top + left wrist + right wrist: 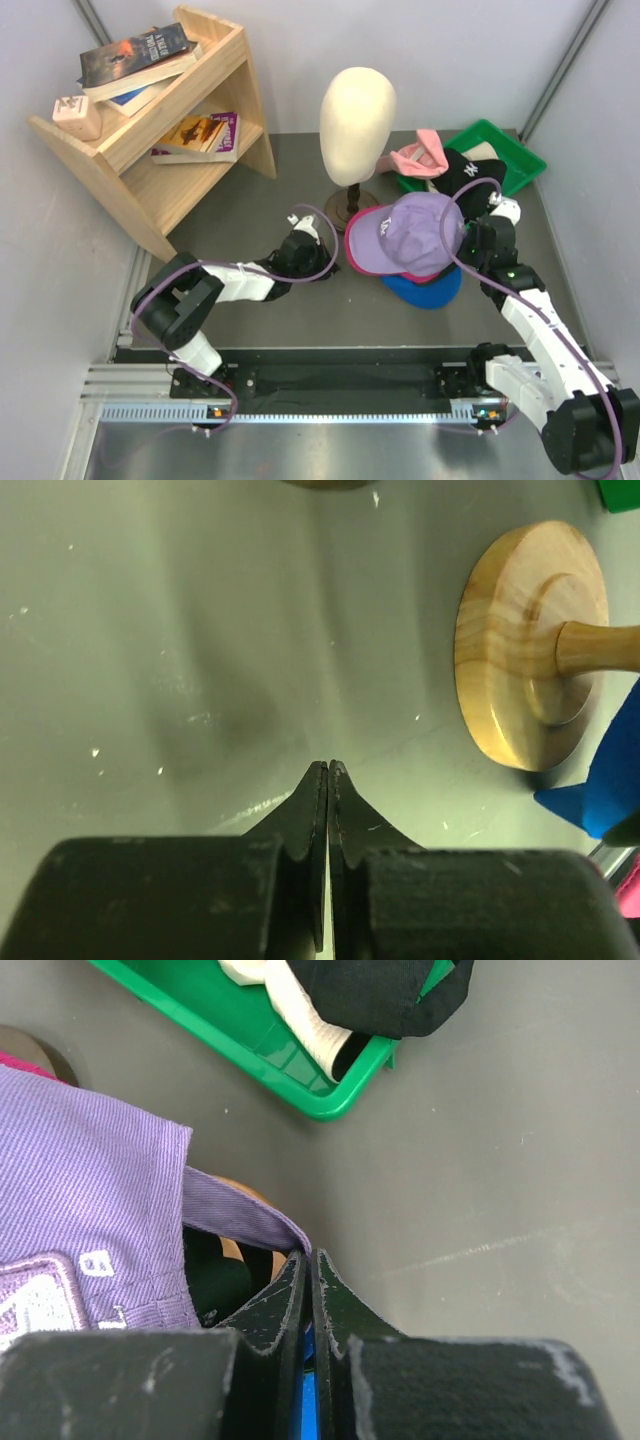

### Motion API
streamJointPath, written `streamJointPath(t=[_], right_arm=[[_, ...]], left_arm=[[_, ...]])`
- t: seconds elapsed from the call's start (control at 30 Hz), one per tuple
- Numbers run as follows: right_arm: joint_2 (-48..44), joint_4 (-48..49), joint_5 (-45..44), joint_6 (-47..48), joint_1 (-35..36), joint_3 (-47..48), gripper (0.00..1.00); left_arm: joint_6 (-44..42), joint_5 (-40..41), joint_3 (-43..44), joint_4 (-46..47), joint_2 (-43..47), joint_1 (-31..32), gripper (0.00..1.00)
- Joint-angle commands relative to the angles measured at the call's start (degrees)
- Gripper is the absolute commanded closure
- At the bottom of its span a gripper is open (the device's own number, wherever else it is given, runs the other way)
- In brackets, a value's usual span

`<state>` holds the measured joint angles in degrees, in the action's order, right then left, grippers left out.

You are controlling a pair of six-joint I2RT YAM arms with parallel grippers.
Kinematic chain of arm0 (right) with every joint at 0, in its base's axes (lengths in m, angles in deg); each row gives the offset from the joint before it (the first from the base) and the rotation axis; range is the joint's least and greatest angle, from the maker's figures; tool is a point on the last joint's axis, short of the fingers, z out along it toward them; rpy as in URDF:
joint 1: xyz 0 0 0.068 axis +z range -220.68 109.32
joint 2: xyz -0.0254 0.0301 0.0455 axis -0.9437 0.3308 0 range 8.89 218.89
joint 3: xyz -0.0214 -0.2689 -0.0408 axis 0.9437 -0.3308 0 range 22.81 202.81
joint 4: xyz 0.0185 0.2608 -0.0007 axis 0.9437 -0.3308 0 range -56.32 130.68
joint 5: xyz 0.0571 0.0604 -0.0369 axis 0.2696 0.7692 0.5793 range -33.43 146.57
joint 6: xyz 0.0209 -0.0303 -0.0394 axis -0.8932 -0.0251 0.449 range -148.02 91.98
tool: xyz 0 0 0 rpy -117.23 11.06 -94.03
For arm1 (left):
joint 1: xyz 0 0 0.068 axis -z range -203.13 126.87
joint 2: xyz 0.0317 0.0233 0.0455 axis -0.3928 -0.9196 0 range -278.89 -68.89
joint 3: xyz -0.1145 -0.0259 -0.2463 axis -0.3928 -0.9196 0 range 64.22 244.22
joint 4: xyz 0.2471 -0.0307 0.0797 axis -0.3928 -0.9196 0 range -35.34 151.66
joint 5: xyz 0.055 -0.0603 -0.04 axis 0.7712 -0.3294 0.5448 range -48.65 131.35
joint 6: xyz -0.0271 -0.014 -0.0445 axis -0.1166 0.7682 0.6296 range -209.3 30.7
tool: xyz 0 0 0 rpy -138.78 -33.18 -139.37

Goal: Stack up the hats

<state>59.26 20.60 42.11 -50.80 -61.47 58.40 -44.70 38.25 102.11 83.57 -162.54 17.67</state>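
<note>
A lavender cap (415, 235) lies on top of a magenta cap (358, 262) and a blue cap (425, 290) in the middle of the table. My right gripper (470, 228) is at the lavender cap's right side. In the right wrist view it (309, 1253) is shut on the rear strap of the lavender cap (90, 1200), with blue showing under the fingers. My left gripper (308, 232) sits left of the pile, shut and empty (328, 765), above the bare table. A light pink cap (420, 155), a black cap (470, 175) and a cream hat (487, 150) lie in the green tray (525, 160).
A cream mannequin head (357, 110) stands on a round wooden base (345, 208), just behind the pile; that base (525, 645) is right of my left fingers. A wooden shelf (160, 130) with books fills the back left. The green tray's corner (330, 1105) lies ahead of my right gripper.
</note>
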Motion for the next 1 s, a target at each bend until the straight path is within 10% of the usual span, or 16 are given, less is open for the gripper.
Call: streamJointPath(t=[0.0, 0.13, 0.3, 0.47, 0.97], right_arm=[[-1.93, -2.95, -1.28, 0.29, -1.04, -0.18, 0.99], [-5.1, -5.49, 0.83, 1.34, -1.04, 3.33, 0.6], [-8.27, -12.16, -0.39, 1.95, -1.04, 7.64, 0.16], [-12.91, -17.18, -2.5, 2.13, -0.95, 12.04, 0.05], [-1.81, -9.65, -7.25, 8.72, -2.7, 25.66, 0.04]], left_arm=[[-1.18, 0.63, -0.71, 0.15, 4.16, -0.37, 1.0], [-1.97, 1.94, -0.8, -2.39, 10.05, -0.45, 0.99], [-4.16, 6.08, -0.62, -9.24, 18.84, -2.29, 0.59], [-5.92, 6.78, -1.59, -14.08, 26.83, -6.77, 0.28], [-12.25, 10.3, 0.08, -21.65, 35.99, -10.21, 0.02]])
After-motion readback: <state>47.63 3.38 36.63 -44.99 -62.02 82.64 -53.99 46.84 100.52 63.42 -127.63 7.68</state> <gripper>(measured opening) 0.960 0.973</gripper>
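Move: My right hand still has the purple hat's back strap; the hat's middle is about 9 cm to its left, 1 ahead and 4 higher, atop the stack. The black hat in the bin lies some 19 cm ahead, 2 to the right and 9 below, the pink hat about 22 ahead, 9 left and 7 below. From my empty left hand the purple hat is roughly 16 cm right, 1 ahead and 14 higher; the head stand's base is 14 ahead, 4 right, 3 below. I open my right fingers wide to let go of the purple hat's strap, easing back about 5 cm, then climb some 18 cm clear of the stack, tipping the fingers up. My shut, empty left hand goes up from low over the table, opening wide as it rises and swings left, away from the stack, its fingers tipping up and turning counter-clockwise. ##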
